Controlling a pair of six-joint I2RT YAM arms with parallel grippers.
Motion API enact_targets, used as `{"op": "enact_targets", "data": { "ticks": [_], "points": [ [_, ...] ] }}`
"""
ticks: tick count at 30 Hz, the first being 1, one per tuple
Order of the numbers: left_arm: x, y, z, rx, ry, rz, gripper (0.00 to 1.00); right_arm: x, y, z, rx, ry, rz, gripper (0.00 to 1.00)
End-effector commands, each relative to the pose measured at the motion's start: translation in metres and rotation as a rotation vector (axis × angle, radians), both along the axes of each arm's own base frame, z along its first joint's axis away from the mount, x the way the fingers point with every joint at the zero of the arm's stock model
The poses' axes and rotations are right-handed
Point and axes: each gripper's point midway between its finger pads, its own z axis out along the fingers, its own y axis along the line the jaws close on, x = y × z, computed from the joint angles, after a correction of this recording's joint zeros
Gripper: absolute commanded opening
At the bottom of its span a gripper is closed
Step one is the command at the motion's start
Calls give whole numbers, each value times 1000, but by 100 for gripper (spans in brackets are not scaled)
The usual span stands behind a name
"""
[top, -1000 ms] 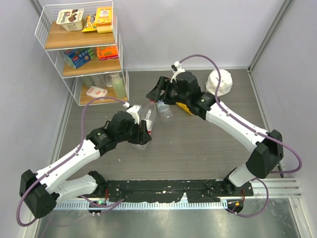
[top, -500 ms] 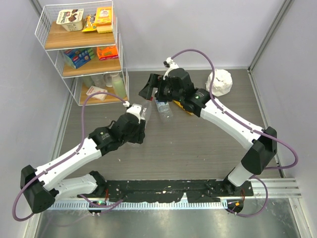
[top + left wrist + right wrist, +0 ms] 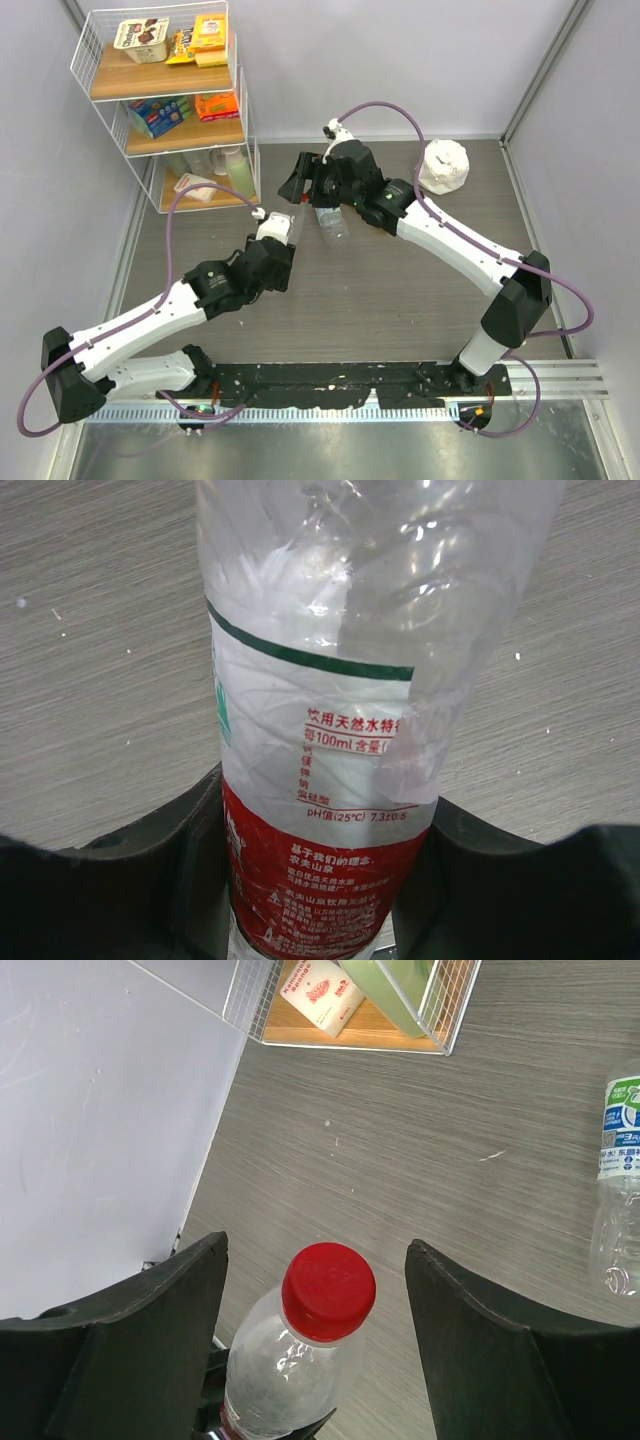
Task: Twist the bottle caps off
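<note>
My left gripper (image 3: 325,885) is shut on the lower body of the clear bottle with the red label (image 3: 320,770), holding it off the table. Its red cap (image 3: 328,1280) is on the neck and sits between the fingers (image 3: 150,1350) of my right gripper (image 3: 315,1260), which is open and not touching the cap. From above, the right gripper (image 3: 298,186) hovers just over the top of that bottle (image 3: 292,226), with the left gripper (image 3: 279,254) below it. A second clear bottle with a blue-white label (image 3: 330,222) lies on the table beside them. Its cap is not visible.
A white wire rack (image 3: 165,100) with snack boxes and bottles stands at the back left, close to the right gripper. A crumpled white object (image 3: 442,165) lies at the back right. The blue-white bottle (image 3: 620,1190) lies to the right of the right gripper.
The right gripper has moved left and now has its fingers on either side of the red cap. The left gripper has shifted the held bottle slightly up and left.
</note>
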Motion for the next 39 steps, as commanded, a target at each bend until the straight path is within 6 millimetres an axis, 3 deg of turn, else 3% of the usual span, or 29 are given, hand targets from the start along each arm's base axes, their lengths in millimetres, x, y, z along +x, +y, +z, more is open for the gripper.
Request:
{"op": "enact_targets", "data": {
  "ticks": [1,6,12,27,32,34,39],
  "points": [
    [8,0,20,-28,-63,40,13,-1,0,24,67,-35,-29,74],
    [6,-3,17,-28,-58,33,12,-1,-9,31,108,-64,-69,73],
    [3,-6,14,-29,-51,25,12,-4,-9,29,125,-57,-66,62],
    [-3,-10,8,-28,-38,18,12,-5,-13,44,209,-95,-93,63],
    [-4,-10,4,-33,-31,19,13,-4,-7,37,199,-75,-72,61],
    [-5,-11,4,-32,-31,17,13,-5,-6,35,208,-68,-71,56],
    [-3,-12,6,-29,-39,18,13,-5,-9,34,202,-73,-78,30]
  ]
}}
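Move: The red cap already stands between the right hand's open fingertips, about 1 cm ahead and level. From that hand the clear bottle lies roughly 13 cm ahead, 6 cm right and 27 cm below; the green bottle on the rack some 21 cm ahead, 18 cm left and 20 cm below. The left hand still grips the bottle low down, the cap about 10 cm ahead, 4 cm right and 11 cm above it. Right hand dips, edges right about 1 cm, rises again and pinches the red cap; left keeps its bottle. ##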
